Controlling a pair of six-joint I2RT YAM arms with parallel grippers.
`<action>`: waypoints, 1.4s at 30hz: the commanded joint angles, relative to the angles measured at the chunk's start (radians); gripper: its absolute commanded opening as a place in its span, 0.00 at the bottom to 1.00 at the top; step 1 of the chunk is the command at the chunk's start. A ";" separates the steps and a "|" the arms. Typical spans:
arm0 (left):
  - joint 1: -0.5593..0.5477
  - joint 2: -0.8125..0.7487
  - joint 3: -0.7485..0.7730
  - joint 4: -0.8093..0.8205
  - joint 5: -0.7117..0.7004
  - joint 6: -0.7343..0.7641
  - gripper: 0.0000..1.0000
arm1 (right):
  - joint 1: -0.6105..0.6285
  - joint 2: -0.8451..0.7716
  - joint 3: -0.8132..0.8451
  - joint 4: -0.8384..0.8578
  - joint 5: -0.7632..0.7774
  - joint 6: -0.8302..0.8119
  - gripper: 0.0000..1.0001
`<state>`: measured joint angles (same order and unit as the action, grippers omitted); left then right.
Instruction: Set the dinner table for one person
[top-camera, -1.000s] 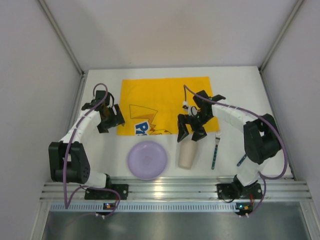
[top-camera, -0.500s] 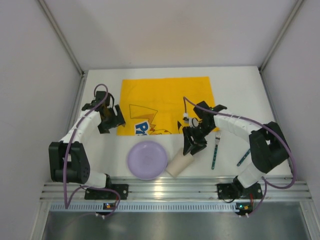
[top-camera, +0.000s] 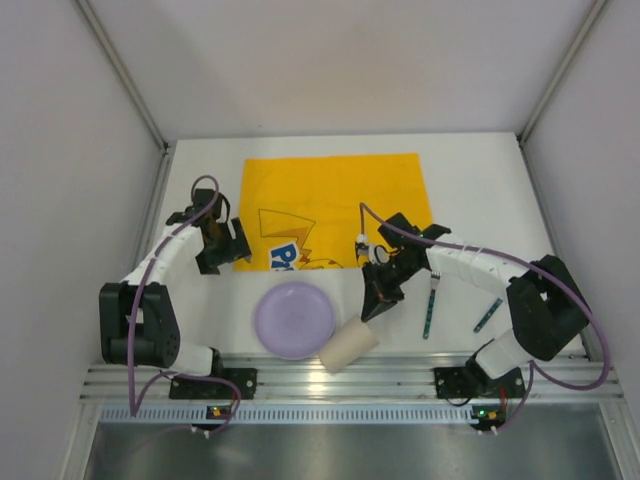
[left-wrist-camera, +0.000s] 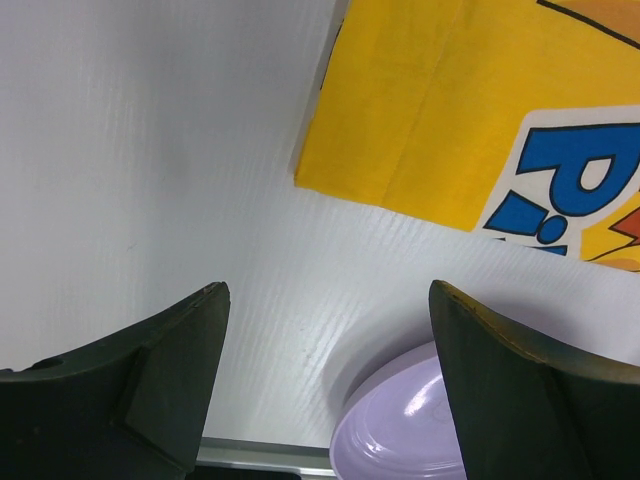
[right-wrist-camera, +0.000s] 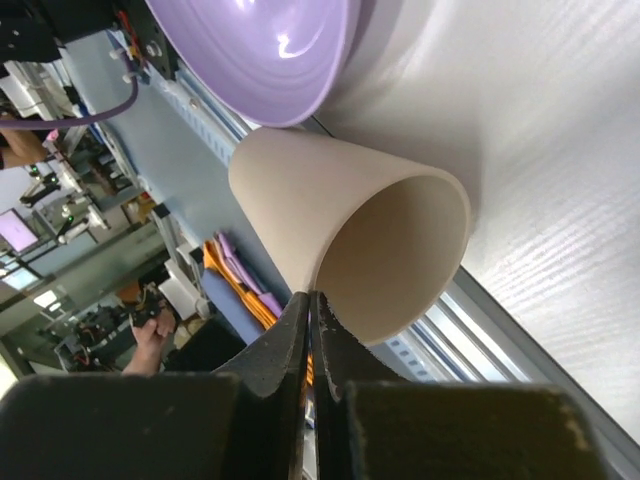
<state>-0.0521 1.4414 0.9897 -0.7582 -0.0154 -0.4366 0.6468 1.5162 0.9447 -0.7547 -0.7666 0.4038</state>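
A beige cup (top-camera: 349, 346) lies tipped on its side on the white dinner table (top-camera: 480, 180), between the lilac plate (top-camera: 294, 318) and the rail, mouth toward my right gripper (top-camera: 372, 310). In the right wrist view that gripper (right-wrist-camera: 309, 293) is shut, its tips at the rim of the cup (right-wrist-camera: 330, 210), with the plate (right-wrist-camera: 260, 45) beyond. My left gripper (top-camera: 222, 258) hovers open by the left corner of the yellow cloth (top-camera: 335, 205). Nothing sits between the left gripper (left-wrist-camera: 328, 290) jaws; the plate (left-wrist-camera: 420, 420) shows below them.
A fork (top-camera: 430, 300) with a teal handle lies right of the cup, and another teal-handled utensil (top-camera: 487, 314) lies further right. The ribbed aluminium rail (top-camera: 350, 378) runs along the near edge. Grey walls enclose the table.
The cup, already lying on its side, slid and turned toward the rail. My right gripper closed from wide open and moved down-left with it. The left arm barely moved.
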 joint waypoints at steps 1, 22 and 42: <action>0.003 -0.038 -0.013 0.034 0.003 0.024 0.86 | 0.017 -0.011 0.038 0.075 -0.048 0.044 0.00; 0.003 0.174 0.193 0.060 0.046 0.053 0.86 | -0.165 0.292 0.875 -0.450 0.251 -0.175 0.67; 0.003 0.090 0.115 0.069 0.054 0.047 0.89 | -0.003 0.110 0.137 -0.052 -0.031 -0.051 0.68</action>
<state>-0.0521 1.6024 1.1194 -0.7063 0.0338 -0.3935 0.6022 1.6756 1.1210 -0.9306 -0.7387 0.2993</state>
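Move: The cup lies on its side just back and left of the right hand, its middle about 6 cm back, 5 cm left and 5 cm below; the shut fingertips are at its rim. The purple plate is centred some 18 cm left, level fore and aft, the fork 15 cm right and 4 cm ahead, both about 10 cm lower. From the left hand the cup is roughly 21 cm back, 29 cm right and slightly lower. Forward and up in one quick swing, the right hand leaves the cup's rim with fingers shut, some 18 cm out and 17 cm up, its fingers tipping up about 30 degrees. At the top it opens wide, then swings back down to the cup's mouth, the open fingers straddling the near rim without gripping. The open left hand drifts about 5 cm forward by the cloth's corner, easing slightly back. ##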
